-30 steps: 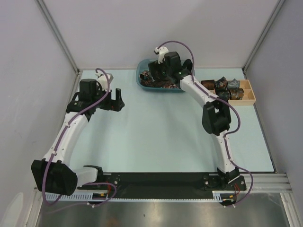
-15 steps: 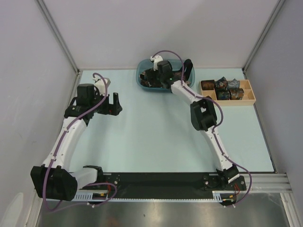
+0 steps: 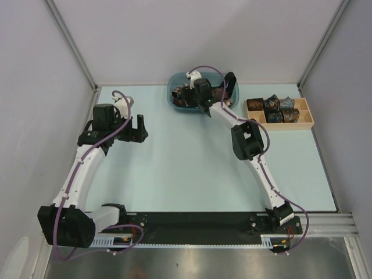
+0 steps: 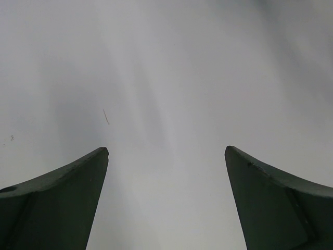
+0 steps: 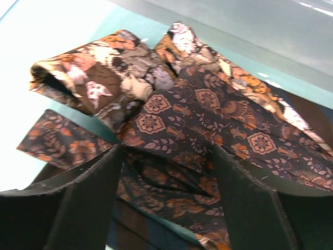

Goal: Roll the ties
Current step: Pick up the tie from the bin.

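Several loose ties (image 3: 186,99) lie heaped in a blue bin (image 3: 172,88) at the back of the table. My right gripper (image 3: 192,100) reaches down into that heap. In the right wrist view a dark tie with orange medallions (image 5: 208,120) bunches up between the fingers of the right gripper (image 5: 169,172), which stand open on either side of the fold. A brown floral tie (image 5: 104,73) lies behind it against the bin wall (image 5: 223,31). My left gripper (image 3: 141,127) hangs open over the left of the table, and the left gripper (image 4: 166,151) has nothing between its fingers.
A wooden divided tray (image 3: 307,118) at the back right holds several rolled ties (image 3: 273,107). Grey walls enclose the table on three sides. The pale blue mat (image 3: 192,168) spreads between the two arms.
My right arm has lowered its gripper into the bin, and its fingers have begun to narrow around the dark tie. The left arm has drawn back slightly.
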Controlling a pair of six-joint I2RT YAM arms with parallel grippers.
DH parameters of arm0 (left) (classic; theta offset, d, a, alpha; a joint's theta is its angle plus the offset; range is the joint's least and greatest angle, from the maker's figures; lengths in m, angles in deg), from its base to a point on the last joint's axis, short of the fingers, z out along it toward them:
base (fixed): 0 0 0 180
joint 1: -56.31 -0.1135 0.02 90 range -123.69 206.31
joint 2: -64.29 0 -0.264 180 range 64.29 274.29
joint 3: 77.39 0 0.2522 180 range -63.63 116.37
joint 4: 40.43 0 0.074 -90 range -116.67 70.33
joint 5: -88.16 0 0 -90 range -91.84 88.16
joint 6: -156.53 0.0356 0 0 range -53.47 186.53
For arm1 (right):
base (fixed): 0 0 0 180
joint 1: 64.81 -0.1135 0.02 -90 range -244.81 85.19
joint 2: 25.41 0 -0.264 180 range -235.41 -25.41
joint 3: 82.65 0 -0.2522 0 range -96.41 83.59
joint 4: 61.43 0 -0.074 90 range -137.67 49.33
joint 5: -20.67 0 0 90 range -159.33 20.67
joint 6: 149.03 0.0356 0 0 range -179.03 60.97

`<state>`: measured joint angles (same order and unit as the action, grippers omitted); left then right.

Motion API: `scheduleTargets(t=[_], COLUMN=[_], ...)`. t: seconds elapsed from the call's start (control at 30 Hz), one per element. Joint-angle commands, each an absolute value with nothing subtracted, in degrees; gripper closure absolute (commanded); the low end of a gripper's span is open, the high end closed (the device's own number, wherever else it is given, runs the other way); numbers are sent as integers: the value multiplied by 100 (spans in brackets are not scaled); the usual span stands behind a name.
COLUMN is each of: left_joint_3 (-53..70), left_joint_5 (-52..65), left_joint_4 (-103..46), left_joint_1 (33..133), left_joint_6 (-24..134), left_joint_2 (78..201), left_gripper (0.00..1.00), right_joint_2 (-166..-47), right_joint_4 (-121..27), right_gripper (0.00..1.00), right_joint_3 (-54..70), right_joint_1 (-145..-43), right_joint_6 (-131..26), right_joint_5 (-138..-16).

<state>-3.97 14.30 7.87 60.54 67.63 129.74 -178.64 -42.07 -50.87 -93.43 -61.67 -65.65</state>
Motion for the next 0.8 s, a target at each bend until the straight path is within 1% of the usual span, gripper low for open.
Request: scheduleTargets(t=[0.0, 0.07, 0.1, 0.17, 0.2, 0.27, 0.3, 0.37, 0.4, 0.47, 0.77], left_joint_3=[-448, -431, -413, -378, -369, -325, -316, -281, -272, -220, 61], left_joint_5=[1460, 1469, 1477, 1495, 1495, 1521, 1521, 1548, 1556, 1556, 1750], left_joint_4=[778, 778, 761, 761, 752, 761, 752, 752, 743, 743, 646], left_joint_1=[5965, 5957, 5957, 5948, 5948, 5948, 5939, 5939, 5939, 5930, 5886], left_joint_6=[6855, 6864, 6855, 6864, 6873, 6881, 6890, 6899, 6925, 6925, 6908], left_joint_2=[12818, 12853, 12897, 12941, 12950, 12977, 12985, 13029, 13047, 13090, 13345], left_gripper=[1, 1, 1, 0, 1, 0, 0, 1, 1, 0, 1], right_joint_2=[-17861, -17808, -17721, -17633, -17537, -17448, -17422, -17299, -17246, -17018, -15717], right_joint_4=[-4486, -4468, -4468, -4512, -4538, -4617, -4609, -4618, -4609, -4539, -4082], right_gripper=[29, 34, 39, 46, 53, 64, 74, 85, 94, 100, 100], right_joint_3=[-5414, -5388, -5370, -5274, -5247, -5220, -5238, -5273, -5308, -5335, -5273], right_joint_1=[-9267, -9275, -9276, -9275, -9267, -9267, -9249, -9232, -9214, -9153, -8880], right_joint_6=[-6184, -6202, -6211, -6246, -6255, -6334, -6377, -6430, -6422, -6343, -5754], right_joint_5=[-6414, -6484, -6554, -6590, -6608, -6625, -6643, -6687, -6730, -6818, -7793])
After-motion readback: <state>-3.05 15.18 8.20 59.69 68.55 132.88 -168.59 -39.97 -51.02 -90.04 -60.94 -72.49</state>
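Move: The paisley tie aimed at lies bunched in the bin right between the right hand's open fingertips, about 1 cm ahead and 1 cm below. A tan floral tie is heaped roughly 5 cm to the hand's left and 2 cm farther out; the black tie end rises some 16 cm to its right and 4 cm ahead. From the left hand, the paisley tie is around 29 cm ahead, 18 cm right and 14 cm lower. Pinching a fold of the dark paisley tie, the right hand's fingers go from about three-quarters open to fully shut while it creeps barely a centimetre forward. Then, speeding up, it lifts the fold roughly 11 cm straight up out of the bin, drifting slightly right, with the fingertips tipping up only a little. ##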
